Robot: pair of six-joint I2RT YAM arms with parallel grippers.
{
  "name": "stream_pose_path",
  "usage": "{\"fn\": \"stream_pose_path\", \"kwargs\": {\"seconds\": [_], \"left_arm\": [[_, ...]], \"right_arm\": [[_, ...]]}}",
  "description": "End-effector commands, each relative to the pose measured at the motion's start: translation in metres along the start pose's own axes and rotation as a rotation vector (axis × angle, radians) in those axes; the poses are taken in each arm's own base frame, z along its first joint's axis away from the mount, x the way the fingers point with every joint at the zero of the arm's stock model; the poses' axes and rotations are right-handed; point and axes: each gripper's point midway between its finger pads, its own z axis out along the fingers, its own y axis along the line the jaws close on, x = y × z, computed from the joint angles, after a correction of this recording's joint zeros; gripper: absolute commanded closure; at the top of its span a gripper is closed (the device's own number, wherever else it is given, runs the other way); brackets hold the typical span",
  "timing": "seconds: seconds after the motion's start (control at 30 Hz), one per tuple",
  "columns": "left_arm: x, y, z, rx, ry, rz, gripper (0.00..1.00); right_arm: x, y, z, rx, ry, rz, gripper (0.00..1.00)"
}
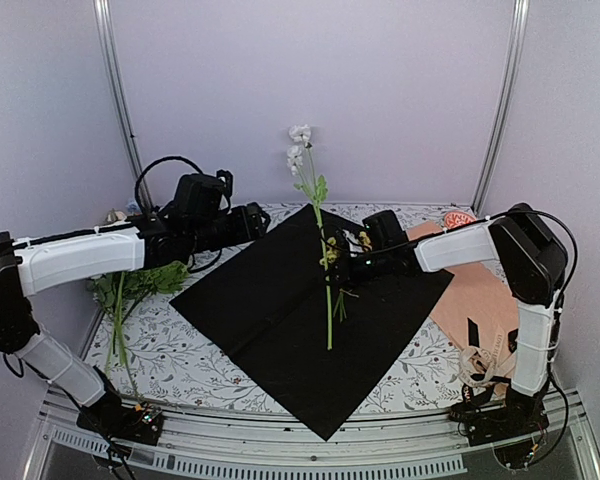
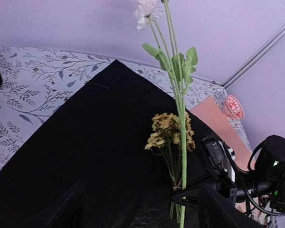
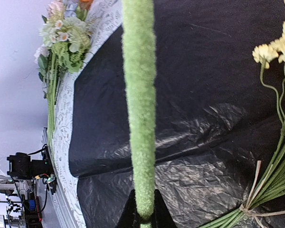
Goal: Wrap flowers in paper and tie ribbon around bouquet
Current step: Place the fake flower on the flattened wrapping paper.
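Note:
The black paper (image 1: 280, 310) lies spread like a diamond on the table. One white flower (image 1: 299, 152) on a long green stem (image 2: 181, 118) stands steeply over the paper, its bloom toward the back wall. My right gripper (image 1: 331, 262) is shut on this stem (image 3: 141, 118) about halfway along it. More of the flowers (image 1: 130, 285) lie in a bunch on the table at the left. My left gripper (image 2: 145, 213) hovers open over the paper's left corner, holding nothing. The cream ribbon (image 1: 485, 365) lies near the right arm's base.
A small tied bunch of yellow blooms (image 2: 168, 133) lies on the paper beside the held stem. A peach sheet (image 1: 475, 295) lies under the paper's right side. A round red-and-white item (image 1: 458, 217) sits at the back right. The table has a floral cloth (image 1: 195, 355).

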Motion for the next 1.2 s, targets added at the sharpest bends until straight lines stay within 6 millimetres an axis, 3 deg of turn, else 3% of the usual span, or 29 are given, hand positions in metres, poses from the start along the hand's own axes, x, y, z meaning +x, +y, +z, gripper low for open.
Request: {"fn": "stream_pose_path", "kwargs": {"seconds": [0.0, 0.17, 0.37, 0.53, 0.6, 0.73, 0.87, 1.0, 1.17], "left_arm": [[-0.004, 0.040, -0.015, -0.122, -0.005, 0.026, 0.19], [-0.003, 0.058, -0.021, -0.161, -0.002, 0.022, 0.19], [-0.007, 0.074, -0.029, -0.199, -0.011, 0.023, 0.19], [-0.016, 0.100, -0.043, -0.282, -0.036, 0.022, 0.17], [-0.013, 0.125, -0.051, -0.348, -0.024, 0.005, 0.16], [-0.005, 0.197, -0.071, -0.506, 0.008, -0.071, 0.16], [0.003, 0.264, -0.099, -0.644, 0.029, -0.174, 0.16], [-0.002, 0.301, -0.127, -0.721, -0.018, -0.234, 0.15], [-0.004, 0.335, -0.146, -0.795, 0.000, -0.254, 0.14]], "right_arm": [[-0.009, -0.012, 0.010, 0.048, -0.011, 0.017, 1.00], [-0.012, -0.023, 0.017, 0.082, -0.013, 0.036, 0.92], [-0.017, -0.031, 0.010, 0.145, -0.041, 0.039, 0.69], [-0.027, -0.023, -0.008, 0.189, -0.074, -0.004, 0.66], [-0.034, -0.012, -0.020, 0.188, -0.096, -0.038, 0.65], [-0.046, 0.015, -0.045, 0.167, -0.134, -0.124, 0.65], [-0.044, 0.032, -0.063, 0.154, -0.130, -0.198, 0.64], [-0.033, 0.033, -0.072, 0.164, -0.101, -0.245, 0.64], [-0.024, 0.030, -0.076, 0.178, -0.075, -0.284, 0.64]]}}
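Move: The right hand still grips the white flower's stem over the black wrapping paper, whose middle lies about 4 cm back, 3 cm left and 4 cm below; the yellow bunch lies some 4 cm ahead and 3 cm right, also 4 cm below. From the empty left hand the flower pile is about 29 cm left, 2 cm back and 17 cm below, with the mug 17 cm ahead, 18 cm left and 15 cm below. Right lowers flower about 3 cm, lets go, rises 12; open left swings 33 cm left towards flower pile. ##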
